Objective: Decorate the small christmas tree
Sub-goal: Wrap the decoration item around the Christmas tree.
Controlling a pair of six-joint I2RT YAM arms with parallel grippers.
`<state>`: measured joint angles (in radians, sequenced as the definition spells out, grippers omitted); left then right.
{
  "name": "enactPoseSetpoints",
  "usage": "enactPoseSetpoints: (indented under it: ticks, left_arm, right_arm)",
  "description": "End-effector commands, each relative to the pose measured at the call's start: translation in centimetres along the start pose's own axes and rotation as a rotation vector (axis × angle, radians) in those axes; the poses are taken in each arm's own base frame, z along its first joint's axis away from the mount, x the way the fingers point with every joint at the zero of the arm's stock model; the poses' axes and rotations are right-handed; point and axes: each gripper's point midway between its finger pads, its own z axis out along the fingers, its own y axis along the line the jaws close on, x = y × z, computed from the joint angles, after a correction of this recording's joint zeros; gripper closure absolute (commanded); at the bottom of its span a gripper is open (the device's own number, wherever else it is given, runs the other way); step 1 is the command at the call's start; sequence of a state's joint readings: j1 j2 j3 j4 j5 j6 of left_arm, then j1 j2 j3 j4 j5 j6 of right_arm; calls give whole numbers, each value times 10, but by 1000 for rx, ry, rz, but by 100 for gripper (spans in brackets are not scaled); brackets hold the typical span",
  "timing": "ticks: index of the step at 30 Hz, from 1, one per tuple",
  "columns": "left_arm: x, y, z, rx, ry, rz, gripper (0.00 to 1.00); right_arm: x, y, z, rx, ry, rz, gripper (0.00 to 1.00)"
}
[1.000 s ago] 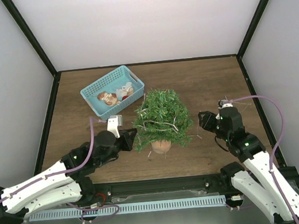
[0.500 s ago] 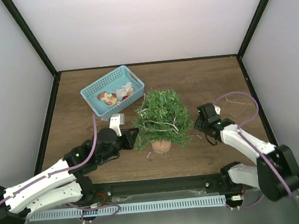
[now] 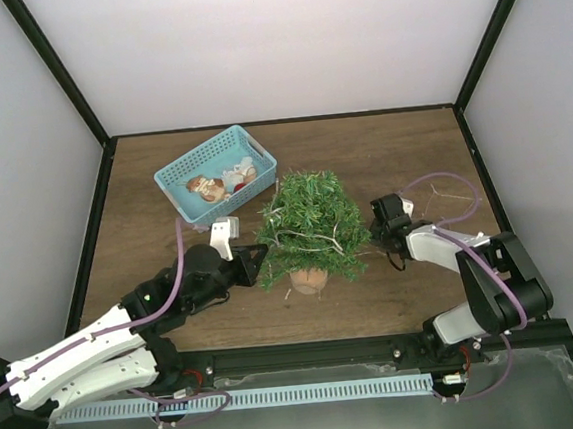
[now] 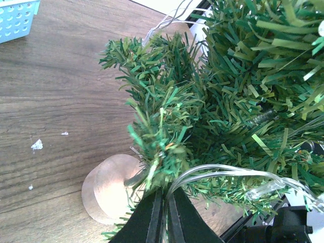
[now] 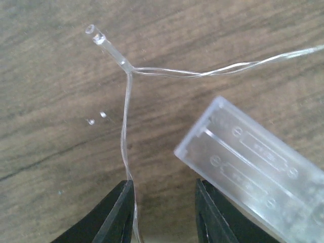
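Note:
The small christmas tree (image 3: 311, 224) stands mid-table on its terracotta pot (image 3: 309, 280). A clear light string (image 3: 321, 236) lies draped over its branches. My left gripper (image 3: 255, 260) reaches into the tree's lower left side. In the left wrist view this gripper (image 4: 166, 195) is shut on the string's wire (image 4: 228, 173), beside a branch (image 4: 157, 147) and above the pot (image 4: 109, 188). My right gripper (image 3: 380, 228) is low at the tree's right. In the right wrist view it (image 5: 163, 186) is open over the table, with a thin wire (image 5: 125, 126) along its left finger and a clear battery box (image 5: 253, 162) by its right finger.
A light-blue basket (image 3: 176, 173) holding several ornaments (image 3: 209, 188) sits at the back left, close to the tree. A bulb (image 5: 100, 38) of the string lies on the wood ahead of the right gripper. Black frame posts border the table.
The right arm swung in from the right and dropped low next to the tree, its jaws narrowing. The left gripper stayed shut at the tree's lower left, shifting slightly.

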<state>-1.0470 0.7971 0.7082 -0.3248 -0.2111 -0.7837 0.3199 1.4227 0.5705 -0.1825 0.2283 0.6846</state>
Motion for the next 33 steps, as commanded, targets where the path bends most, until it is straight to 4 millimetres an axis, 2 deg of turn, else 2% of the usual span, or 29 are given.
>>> enactPoseSetpoints:
  ticks: [1, 5, 10, 14, 28, 30, 33]
  left_arm:
    - [-2, -2, -1, 26, -16, 0, 95]
    - [-3, -3, -1, 31, -19, 0, 95]
    - [-3, -4, 0, 34, -22, -1, 95]
    - [0, -3, 3, 32, -9, 1, 95]
    - [0, -6, 5, 50, -14, -6, 95]
    - [0, -6, 4, 51, -16, -6, 95]
    - [-2, -6, 3, 50, -26, -9, 95]
  right_arm:
    - [-11, 6, 7, -7, -19, -14, 64]
    - [-12, 19, 5, -63, 3, -22, 63]
    - [-32, 28, -11, -92, -52, 5, 63]
    - [-43, 33, -15, -98, -77, 16, 63]
    - [-32, 30, 20, -36, -16, -29, 64]
    - [-28, 27, 23, -24, -6, -44, 75]
    - [-26, 18, 19, 9, -6, -67, 97]
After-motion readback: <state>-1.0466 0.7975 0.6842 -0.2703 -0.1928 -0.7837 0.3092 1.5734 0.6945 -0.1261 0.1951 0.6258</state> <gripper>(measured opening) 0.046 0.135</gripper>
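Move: Just ahead of the right hand, the loose strand of the light string lies on the table; the spot to be gripped is about 4 cm forward, 1 cm left and 1 cm below. Its clear bead is some 7 cm forward and 2 cm left, and the clear plastic box about 3 cm forward and 5 cm right. The tree stands roughly 22 cm left and 10 cm back. From the left hand, that strand is some 16 cm ahead, 31 cm right and 23 cm below. Creeping forward over the table along the loose strand towards its clear bead, the right hand covers about 4 cm, edging 1.5 cm left early on. Midway it hops up nearly 3 cm and sinks back to its starting height; then the part-open fingers close and pinch the wire just short of the bead. ##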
